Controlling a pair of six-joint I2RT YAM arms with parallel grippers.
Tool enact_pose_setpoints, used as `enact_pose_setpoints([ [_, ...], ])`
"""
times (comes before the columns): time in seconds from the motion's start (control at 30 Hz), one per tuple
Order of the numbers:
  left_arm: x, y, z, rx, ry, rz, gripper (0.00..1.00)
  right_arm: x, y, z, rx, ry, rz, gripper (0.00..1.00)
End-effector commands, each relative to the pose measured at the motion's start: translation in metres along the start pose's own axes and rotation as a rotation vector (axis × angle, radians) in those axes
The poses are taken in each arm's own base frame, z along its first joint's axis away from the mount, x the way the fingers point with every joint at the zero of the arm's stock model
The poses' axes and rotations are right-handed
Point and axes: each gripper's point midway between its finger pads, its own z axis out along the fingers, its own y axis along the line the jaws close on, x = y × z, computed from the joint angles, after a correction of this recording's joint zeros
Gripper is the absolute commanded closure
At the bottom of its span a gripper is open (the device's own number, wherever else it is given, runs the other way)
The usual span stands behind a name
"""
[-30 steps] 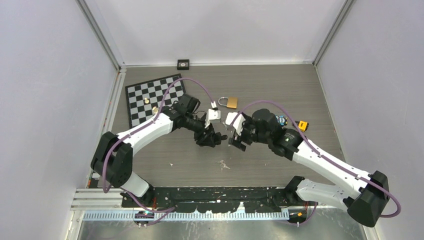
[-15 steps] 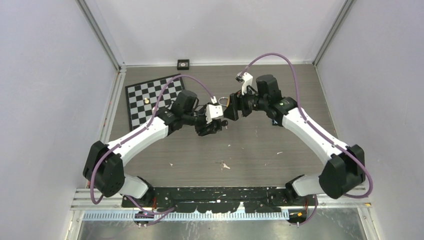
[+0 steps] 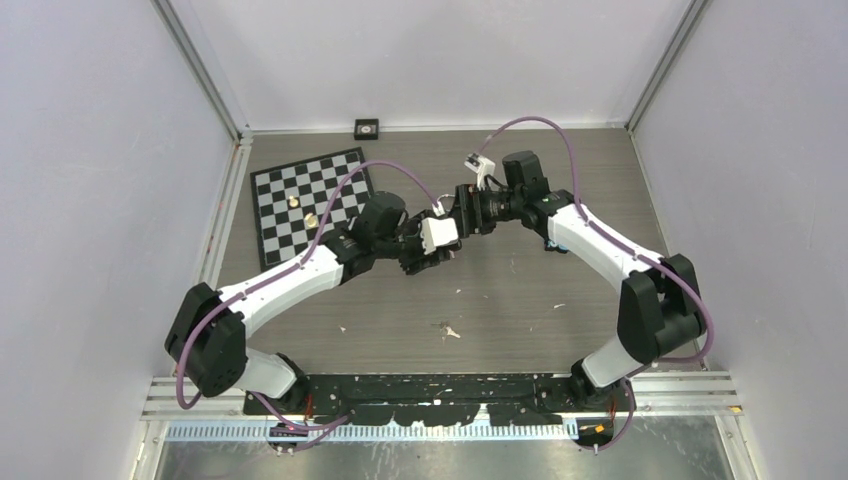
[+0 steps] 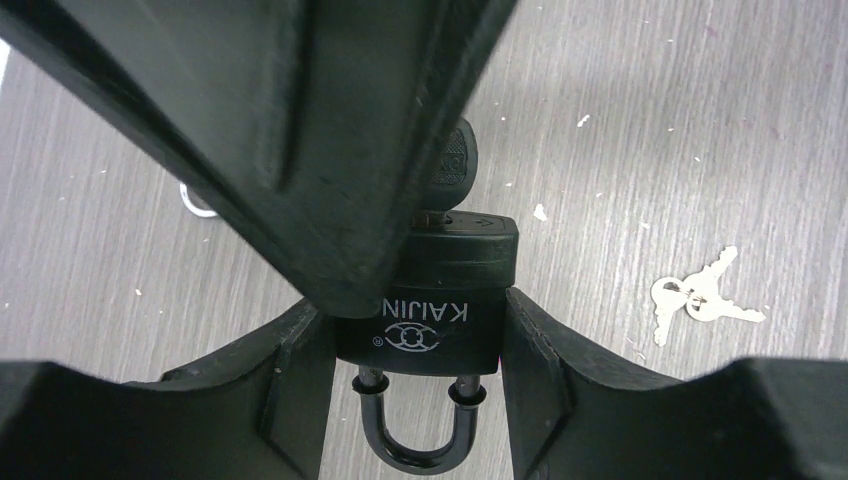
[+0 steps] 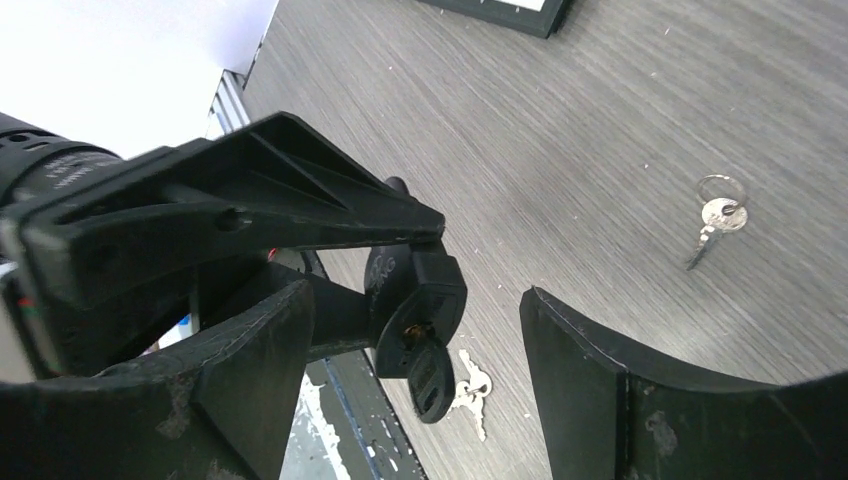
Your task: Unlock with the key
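Observation:
My left gripper (image 4: pixel 412 335) is shut on a black padlock (image 4: pixel 450 260) marked KAIJIN, its fingers pressing the two sides of the body. The shackle (image 4: pixel 415 440) points back toward the wrist, and both its legs sit in the body. A black-headed key (image 5: pixel 430 375) sticks out of the keyhole in the padlock (image 5: pixel 425 290). My right gripper (image 5: pixel 412 290) is open, with one finger on either side of the padlock and key and gaps on both sides. In the top view the left gripper (image 3: pixel 447 245) and right gripper (image 3: pixel 466 222) meet above the table's middle.
A pair of silver keys (image 4: pixel 700 298) lies on the wood table below the grippers. Another silver key on a ring (image 5: pixel 715 215) lies further off. A checkerboard mat (image 3: pixel 310 195) sits at the back left, with a small black square (image 3: pixel 367 127) by the back wall.
The right arm moved a little toward the far side and stayed close to the left gripper. The left gripper moved slightly toward the far side with the padlock.

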Motion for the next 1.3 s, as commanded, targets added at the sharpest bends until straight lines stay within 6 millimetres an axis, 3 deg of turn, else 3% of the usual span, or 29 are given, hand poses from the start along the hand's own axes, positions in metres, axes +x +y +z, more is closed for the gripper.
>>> enact_pose_setpoints([
  [0.0,-0.052,0.035,-0.015,-0.144,-0.16,0.051,1.0,0.001,0.005,0.008,-0.09,0.031,0.042,0.21],
  [0.23,-0.051,0.038,-0.015,-0.164,-0.158,0.047,1.0,0.003,0.006,0.017,-0.153,0.043,0.086,0.27],
  [0.73,-0.048,0.054,-0.009,-0.23,-0.128,0.028,1.0,0.009,0.004,0.029,-0.23,0.071,0.157,0.53],
  [0.9,-0.046,0.053,-0.008,-0.226,-0.126,0.021,0.99,0.005,0.006,0.027,-0.241,0.063,0.139,0.84],
  [1.0,-0.045,0.048,-0.009,-0.205,-0.132,0.02,0.85,-0.002,0.005,0.018,-0.227,0.035,0.115,0.96],
  [1.1,-0.046,0.042,-0.012,-0.181,-0.15,0.004,0.58,-0.004,0.003,0.01,-0.21,0.016,0.067,0.99],
  [1.23,-0.052,0.04,-0.027,-0.136,-0.191,-0.052,0.13,-0.001,0.003,-0.003,-0.161,0.007,-0.065,0.99],
  [1.27,-0.052,0.039,-0.032,-0.122,-0.197,-0.066,0.08,0.0,0.004,-0.006,-0.152,0.006,-0.091,1.0],
])
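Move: The black padlock with the key in its keyhole is already held in the left hand's fingers, at its hand point. From the open right hand it lies about 3 cm back, 2 cm left and 4 cm lower, with its key end facing that hand. On the table, roughly 19 cm below the right hand, the ringed key is some 4 cm ahead and 1 cm left, the gold padlock about 14 cm straight ahead, and the loose keys 13 cm back and 2 cm left. The right hand sinks about 2.5 cm and reaches as far left over the key end of the black padlock, rolling some 15 degrees forward side down and closing to pinch the lock body by its front and back faces, while the left hand keeps its hold and brings the padlock about 2.5 cm forward and slightly up into that grip. With the right fingers shut on it, the right hand eases 1 to 1.5 cm back to the right and the left fingers open wide at the very end, letting go of the lock's sides. ##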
